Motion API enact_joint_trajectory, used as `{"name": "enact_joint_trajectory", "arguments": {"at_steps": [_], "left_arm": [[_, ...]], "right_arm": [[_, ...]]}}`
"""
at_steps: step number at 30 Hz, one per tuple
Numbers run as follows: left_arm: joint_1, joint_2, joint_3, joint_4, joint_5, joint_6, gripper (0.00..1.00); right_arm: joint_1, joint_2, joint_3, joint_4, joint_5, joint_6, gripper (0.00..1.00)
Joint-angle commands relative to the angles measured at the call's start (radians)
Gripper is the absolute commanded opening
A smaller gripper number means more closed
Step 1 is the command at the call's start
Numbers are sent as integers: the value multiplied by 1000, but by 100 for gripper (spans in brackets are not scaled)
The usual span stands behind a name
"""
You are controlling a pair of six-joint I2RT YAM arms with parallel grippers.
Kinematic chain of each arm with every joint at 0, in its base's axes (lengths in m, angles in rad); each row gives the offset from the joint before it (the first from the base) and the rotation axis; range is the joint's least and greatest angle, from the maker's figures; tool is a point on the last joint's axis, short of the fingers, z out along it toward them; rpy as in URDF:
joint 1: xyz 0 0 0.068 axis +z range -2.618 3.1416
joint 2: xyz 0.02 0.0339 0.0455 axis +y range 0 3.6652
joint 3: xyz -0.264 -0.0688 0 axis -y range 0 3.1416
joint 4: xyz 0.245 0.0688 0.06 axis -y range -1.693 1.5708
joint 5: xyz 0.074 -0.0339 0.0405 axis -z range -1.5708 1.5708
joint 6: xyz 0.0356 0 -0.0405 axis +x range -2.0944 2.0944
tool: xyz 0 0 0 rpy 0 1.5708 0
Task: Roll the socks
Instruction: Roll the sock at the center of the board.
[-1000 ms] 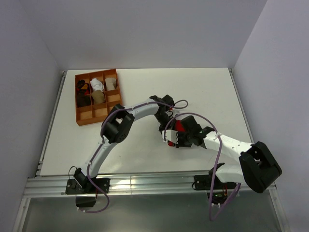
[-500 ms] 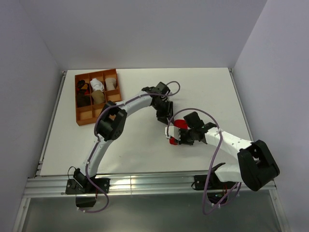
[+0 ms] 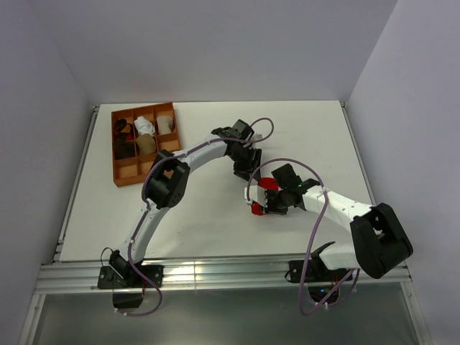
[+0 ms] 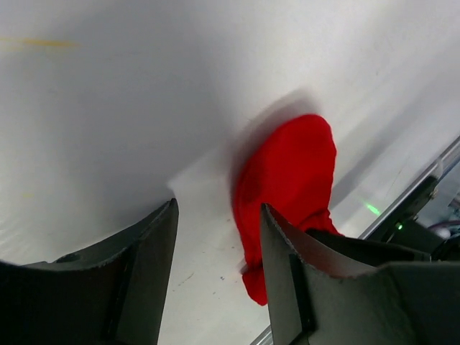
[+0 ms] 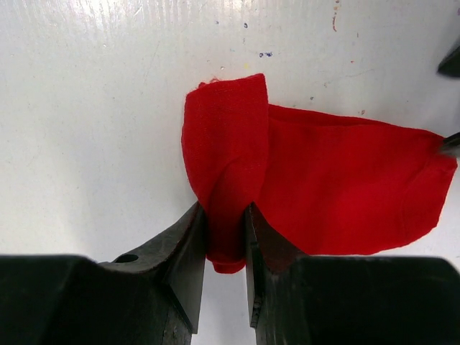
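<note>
A red sock lies on the white table near the middle. In the right wrist view the red sock is spread flat with one end folded over. My right gripper is shut on that folded end, seen from above as the right gripper at the sock's near side. In the top view my left gripper hovers just beyond the sock's far edge. The left gripper stands open with bare table between its fingers, and the red sock lies just past its right finger.
An orange compartment tray sits at the far left of the table and holds several rolled sock bundles in white, black, tan and brown. A metal rail runs along the near edge by the arm bases.
My left gripper has opened, let go of the red sock and drawn back toward the far side. The right gripper has kept its hold.
</note>
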Motion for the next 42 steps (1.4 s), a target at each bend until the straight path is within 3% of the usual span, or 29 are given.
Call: {"name": "enact_joint_trajectory", "arguments": {"at_steps": [1,11,14,15,18,20,33,42], "left_arm": [[-38,36,12,-26,8,95,55],[-63,129,75,-70,-18,101,51],[-66,140,72,-54,2,86,37],[-68,143,74,-53,8,83,26],[-65,145,65,-44,19,70,6],[-58,134,46,-26,13,54,0],[136,-93,-171,55,-168,-51,0],[141,-96,-205,66,-199,-55,0]], "right_arm": [[-5,8,38,-26,-11,-1,23],[-5,-2,36,-29,4,1,23],[-5,-2,33,-20,12,1,23],[-5,-3,32,-17,15,1,23],[-5,-8,35,-17,15,2,23],[-5,-9,42,-20,10,5,23],[-8,64,194,-121,-92,33,22],[-64,435,514,-489,-236,-21,24]]}}
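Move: The red sock's free flap edge, nearest the left fingers, lies about 3 cm to the right of the left hand, 2 cm back and 2 cm below. The sock's rolled end is roughly 8 cm back from the left hand and 1 cm to its right. For the right hand, already gripping that roll, the bulk of the roll sticks out 2 cm to its left and 1 cm ahead; the flap edge is some 7 cm ahead and 1 cm left. The sock's loose flap gets pinched by the left hand, which edges about 4 cm right and back, dips 1 cm and shuts its fingers, then draws left and forward roughly 11 cm with the flap. The right hand holds still with its grip on the roll, then follows late, some 5 cm forward and 4 cm left, rising and partly sinking again as its fingers tip about 10 degrees. ##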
